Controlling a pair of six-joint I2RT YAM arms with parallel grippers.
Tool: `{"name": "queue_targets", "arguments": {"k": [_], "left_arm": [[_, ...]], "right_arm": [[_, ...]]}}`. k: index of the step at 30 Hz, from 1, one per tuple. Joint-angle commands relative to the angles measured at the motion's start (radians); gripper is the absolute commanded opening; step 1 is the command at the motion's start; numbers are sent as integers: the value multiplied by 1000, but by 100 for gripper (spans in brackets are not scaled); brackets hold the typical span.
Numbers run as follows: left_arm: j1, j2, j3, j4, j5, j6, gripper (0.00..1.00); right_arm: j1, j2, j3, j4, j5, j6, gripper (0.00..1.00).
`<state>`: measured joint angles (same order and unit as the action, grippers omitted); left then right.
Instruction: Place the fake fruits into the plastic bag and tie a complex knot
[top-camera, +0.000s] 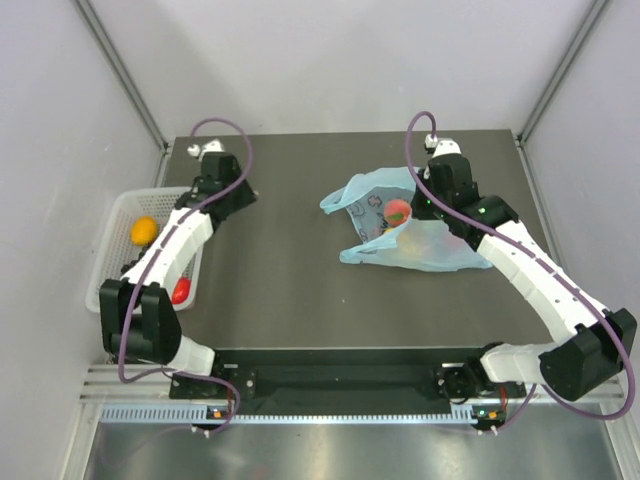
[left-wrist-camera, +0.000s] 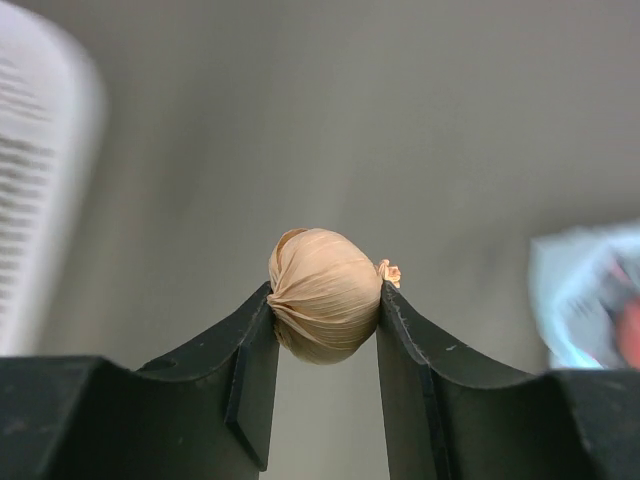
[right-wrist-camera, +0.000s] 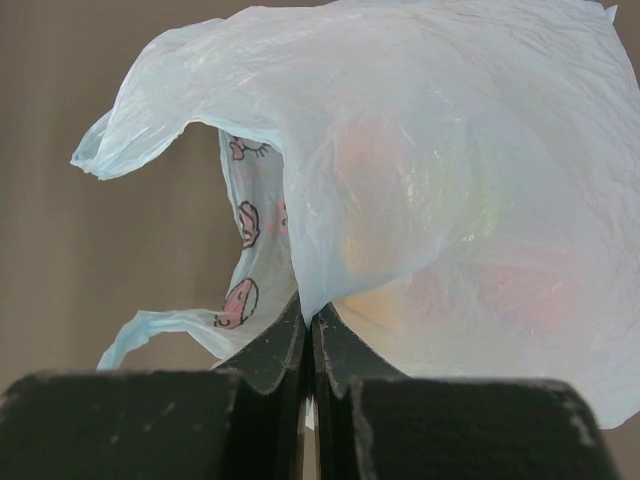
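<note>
A tan, ribbed fake fruit sits pinched between the two fingers of my left gripper, held up off the table. Seen from above, the left gripper is at the far left of the table, beside the basket. The light-blue plastic bag lies right of centre with its mouth facing left. A red fruit and pale yellow shapes show through it. My right gripper is shut on a fold of the bag and holds the mouth up. A loose handle trails left.
A white mesh basket sits off the table's left edge with an orange fruit and a red one inside. Bare dark tabletop lies between the basket and the bag. Grey walls close in the back and sides.
</note>
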<state>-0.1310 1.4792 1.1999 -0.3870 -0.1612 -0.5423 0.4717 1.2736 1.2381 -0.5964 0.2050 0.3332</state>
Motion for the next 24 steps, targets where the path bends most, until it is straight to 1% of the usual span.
{"name": "queue_targets", "arguments": {"k": [1, 2, 3, 4, 9, 10, 13, 17, 18, 20, 22, 24], "left_arm": [[-113, -42, -37, 82, 65, -71, 37], [-143, -39, -40, 97, 58, -88, 37], [-204, -34, -51, 137, 58, -91, 37], [-232, -28, -54, 154, 57, -100, 37], [-402, 96, -1, 230, 35, -124, 37], [-424, 148, 15, 259, 35, -113, 37], [-502, 249, 98, 278, 38, -85, 37], [-591, 326, 144, 341, 55, -73, 37], [-605, 334, 145, 346, 30, -80, 36], [-648, 337, 120, 408, -3, -97, 36], [-689, 326, 107, 421, -79, -113, 36], [-713, 314, 90, 450, -118, -107, 36]], "right_arm": [[-16, -29, 3, 44, 2, 6, 0], [-16, -31, -5, 52, 2, 7, 0], [-16, -36, -9, 55, 1, 12, 0], [-15, -39, -14, 58, -1, 13, 0], [-16, -54, -20, 60, -12, 24, 0], [-15, -60, -19, 58, -10, 23, 0], [-16, -63, -14, 50, 0, 23, 0], [-16, -68, -20, 52, 5, 29, 0], [-16, -66, -20, 53, 5, 30, 0], [-16, -66, -16, 52, 7, 30, 0], [-16, -60, -11, 55, 8, 32, 0], [-16, -59, -8, 53, 10, 29, 0]]}}
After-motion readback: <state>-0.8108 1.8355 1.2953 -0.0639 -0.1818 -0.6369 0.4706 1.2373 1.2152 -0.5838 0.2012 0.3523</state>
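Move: The left hand, already holding the tan onion, has the bag's open mouth about 32 cm to its right, 6 cm back and 12 cm lower. The mouth's far flap sticks out some 21 cm to the right, 1 cm back; the peach lies inside, roughly 37 cm right and 4 cm back. From the right hand, which grips the bag's upper lip, the mouth is about 10 cm left, 2 cm back and 14 cm below. Rightward in a fast sweep of some 32 cm, the left arm carries the tan onion over the bare table to the bag's mouth, easing back and then down by about 6 cm each and turning clockwise some 35 degrees. Its fingers keep their pinch, and at the end gripper and onion come against the far flap. The right hand stays put, still holding the upper lip. ##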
